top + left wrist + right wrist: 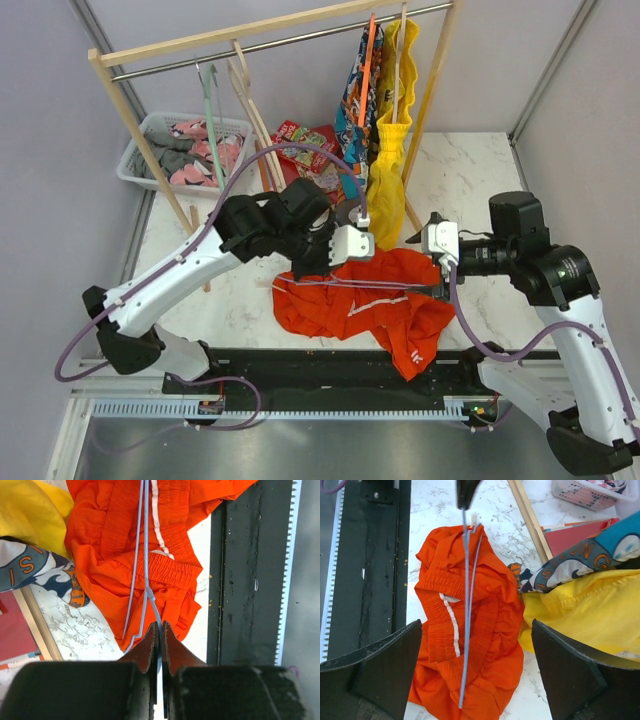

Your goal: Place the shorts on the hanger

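The orange-red shorts (360,305) lie crumpled on the marble table, near the front. The thin light-blue hanger (370,286) stretches across them from left to right. My left gripper (298,272) sits at the left edge of the shorts. In the left wrist view this gripper (160,627) is shut on the hanger (145,545), whose wires run out over the shorts (110,540). My right gripper (428,245) hovers at the right edge of the shorts. In the right wrist view it (477,630) stands wide open above the shorts (495,630) and the hanger (466,605), holding nothing.
A wooden clothes rack (150,150) stands behind, with a yellow garment (390,150) and a multicoloured garment (358,90) hanging close to the arms. A white basket (135,160) is at the back left, with red packets (305,140) beside it. A black rail (330,370) runs along the near edge.
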Available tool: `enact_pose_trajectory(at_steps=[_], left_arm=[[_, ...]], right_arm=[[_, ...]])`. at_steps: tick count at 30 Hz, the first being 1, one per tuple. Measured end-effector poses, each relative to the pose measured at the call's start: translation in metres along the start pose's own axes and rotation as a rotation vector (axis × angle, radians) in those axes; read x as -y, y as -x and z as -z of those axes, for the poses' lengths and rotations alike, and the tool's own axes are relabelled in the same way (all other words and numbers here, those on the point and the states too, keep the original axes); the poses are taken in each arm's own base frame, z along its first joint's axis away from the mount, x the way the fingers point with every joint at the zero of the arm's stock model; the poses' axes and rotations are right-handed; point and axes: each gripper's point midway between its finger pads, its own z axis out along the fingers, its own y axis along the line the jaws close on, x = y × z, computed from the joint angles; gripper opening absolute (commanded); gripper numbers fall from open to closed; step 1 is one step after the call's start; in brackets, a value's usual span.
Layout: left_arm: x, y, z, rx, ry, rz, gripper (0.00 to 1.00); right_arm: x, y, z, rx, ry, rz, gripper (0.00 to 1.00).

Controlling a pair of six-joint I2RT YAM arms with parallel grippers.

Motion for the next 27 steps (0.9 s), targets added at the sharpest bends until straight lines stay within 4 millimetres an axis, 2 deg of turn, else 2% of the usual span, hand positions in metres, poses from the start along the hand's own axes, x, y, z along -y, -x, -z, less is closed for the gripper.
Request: enact_pose_trajectory(at_steps=[2, 7, 11, 15, 18, 20, 23, 24, 27], left_arm=[[-0.006, 0.007, -0.003, -0.009, 0.004, 0.031, 0.02], [-0.021, 0.040, -0.002, 0.047, 0.018, 0.058, 0.02], [-0.025, 0.056, 0.000, 0.063, 0.005, 0.060, 0.02], [-0.030, 0.074, 0.000, 0.073, -0.009, 0.054, 0.02], [-0.036, 0.092, 0.001, 0.107, 0.000, 0.043, 0.02], [-0.035, 0.097, 0.003, 0.125, -0.008, 0.047, 0.02], [-0.031, 0.098, 0.006, 0.129, -0.026, 0.058, 0.02], [-0.029, 0.098, 0.006, 0.130, -0.031, 0.063, 0.02], [-0.022, 0.095, 0.006, 0.119, -0.061, 0.085, 0.02]], right_arm=[[-0.006, -0.005, -0.001, -0.003, 0.014, 0.026, 0.96], [-0.019, -0.030, -0.017, -0.004, 0.046, 0.045, 0.92], [-0.009, -0.035, -0.036, 0.010, 0.051, 0.044, 0.87], [0.011, -0.031, -0.053, 0.025, 0.036, 0.045, 0.70], [0.016, -0.027, -0.062, 0.034, 0.030, 0.053, 0.63], [0.015, -0.022, -0.068, 0.047, 0.040, 0.066, 0.59], [0.005, -0.022, -0.077, 0.048, 0.080, 0.077, 0.42], [0.002, -0.023, -0.080, 0.046, 0.093, 0.080, 0.33], [-0.009, -0.027, -0.089, 0.027, 0.122, 0.092, 0.19]])
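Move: The blue hanger hangs by its hook from the left fingers, its twisted neck about 3 cm to their right and 3 cm lower. That neck lies some 13 cm to the left of the open right hand and about 11 cm below it, roughly level fore-and-aft. The orange shorts lie on the table about 9 cm left of the right hand and 28 cm below; the yellow garment's lower end is about 14 cm ahead, 6 cm left and 22 cm below it. Rightward and upward, about 7 cm each way, the left hand carries the blue hanger by its hook over the shorts, easing slightly back at the end. The right hand drops first, then reaches left to meet it, also some 7 cm, swinging a little counter-clockwise while its wide-open fingers close to about a third around the hanger's neck, just below the left fingertips. ##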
